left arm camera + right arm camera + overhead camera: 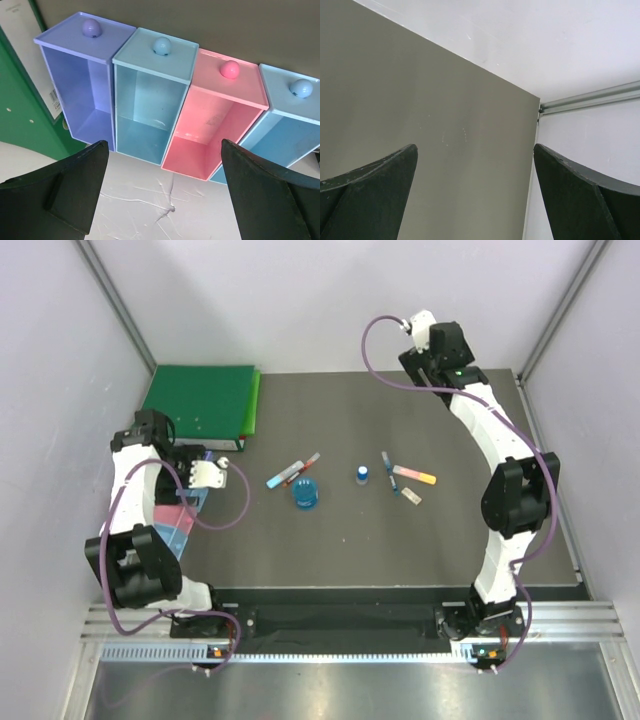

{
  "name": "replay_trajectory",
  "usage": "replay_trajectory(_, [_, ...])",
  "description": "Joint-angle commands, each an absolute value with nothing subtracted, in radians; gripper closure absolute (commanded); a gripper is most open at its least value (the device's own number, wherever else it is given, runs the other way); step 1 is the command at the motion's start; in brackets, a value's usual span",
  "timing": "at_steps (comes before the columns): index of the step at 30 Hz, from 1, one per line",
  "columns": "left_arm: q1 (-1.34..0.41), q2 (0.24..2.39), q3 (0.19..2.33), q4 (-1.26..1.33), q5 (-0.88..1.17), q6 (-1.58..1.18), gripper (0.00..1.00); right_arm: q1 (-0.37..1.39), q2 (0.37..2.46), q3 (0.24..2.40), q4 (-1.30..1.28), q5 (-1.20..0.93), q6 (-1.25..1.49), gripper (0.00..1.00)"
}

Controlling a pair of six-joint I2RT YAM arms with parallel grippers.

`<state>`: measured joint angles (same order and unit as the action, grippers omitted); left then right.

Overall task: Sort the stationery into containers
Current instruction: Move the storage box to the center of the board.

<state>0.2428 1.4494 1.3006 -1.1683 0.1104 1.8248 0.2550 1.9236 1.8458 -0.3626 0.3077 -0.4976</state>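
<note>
The stationery lies mid-table: red-blue pens (pixel 293 472), a round blue reel (pixel 306 493), a small blue-white bottle (pixel 361 475), a dark blue pen (pixel 386 464), an orange-pink marker (pixel 414 475) and a pale block (pixel 411 496). The containers (pixel 178 520) sit at the left edge, under my left arm. The left wrist view shows them as purple (pixel 75 90), light blue (pixel 150 95), pink (pixel 210 125) and light blue (pixel 290 130) bins, with nothing inside. My left gripper (pixel 165 190) stands open just before them, holding nothing. My right gripper (pixel 475 195) is open and holds nothing, raised at the table's far right corner (pixel 440 345).
A big green binder (pixel 200 400) lies at the back left, right behind the bins, its edge in the left wrist view (pixel 25 115). White walls close in the table on the left, back and right. Purple cables loop off both arms.
</note>
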Motion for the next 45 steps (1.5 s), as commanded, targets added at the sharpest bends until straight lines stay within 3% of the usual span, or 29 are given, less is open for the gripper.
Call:
replay_trajectory(1, [0.27,1.459,1.253,-1.2,0.112,1.92,0.01,0.27,1.856,1.845,-0.327,0.304,-0.503,0.0])
replay_trajectory(19, [0.296,1.582,1.224,-1.052,0.12,1.936,0.07,0.279,1.89,1.881,-0.339,0.31,-0.517,0.0])
replay_trajectory(32, [0.324,1.49,1.23,-1.126,0.112,2.005,0.07,0.304,1.911,1.905,-0.327,0.308,-0.52,0.0])
replay_trajectory(39, [0.353,1.488,1.143,-1.042,0.106,2.031,0.13,0.322,1.927,1.914,-0.328,0.307,-0.518,0.0])
replay_trajectory(45, [0.353,1.52,1.117,-0.959,0.136,2.048,0.27,0.325,1.922,1.913,-0.33,0.311,-0.52,0.0])
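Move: The left hand hangs empty over the storage box at the left edge of the board. The box's middle, the wall between the teal and pink compartments, is about 3 cm back and some 8 cm below, with nothing to speak of sideways. The green binder lies roughly 18 cm ahead and 9 cm to the right of this hand, and the blue jar 34 cm to its right and 1 cm back. From the idle right hand the box is about 65 cm left and 29 cm back, 20 cm lower. Down onto the middle of the storage box goes the left hand, fingers pointing at the board and straddling the wall between teal and pink, though touch can't be made out. It sinks about 5.5 cm, lifts nearly 2 cm while easing left and then back, and sinks again, about 3 cm farther left in all, the open fingers starting to close late on. The right hand drifts some 3.5 cm left over bare board. ##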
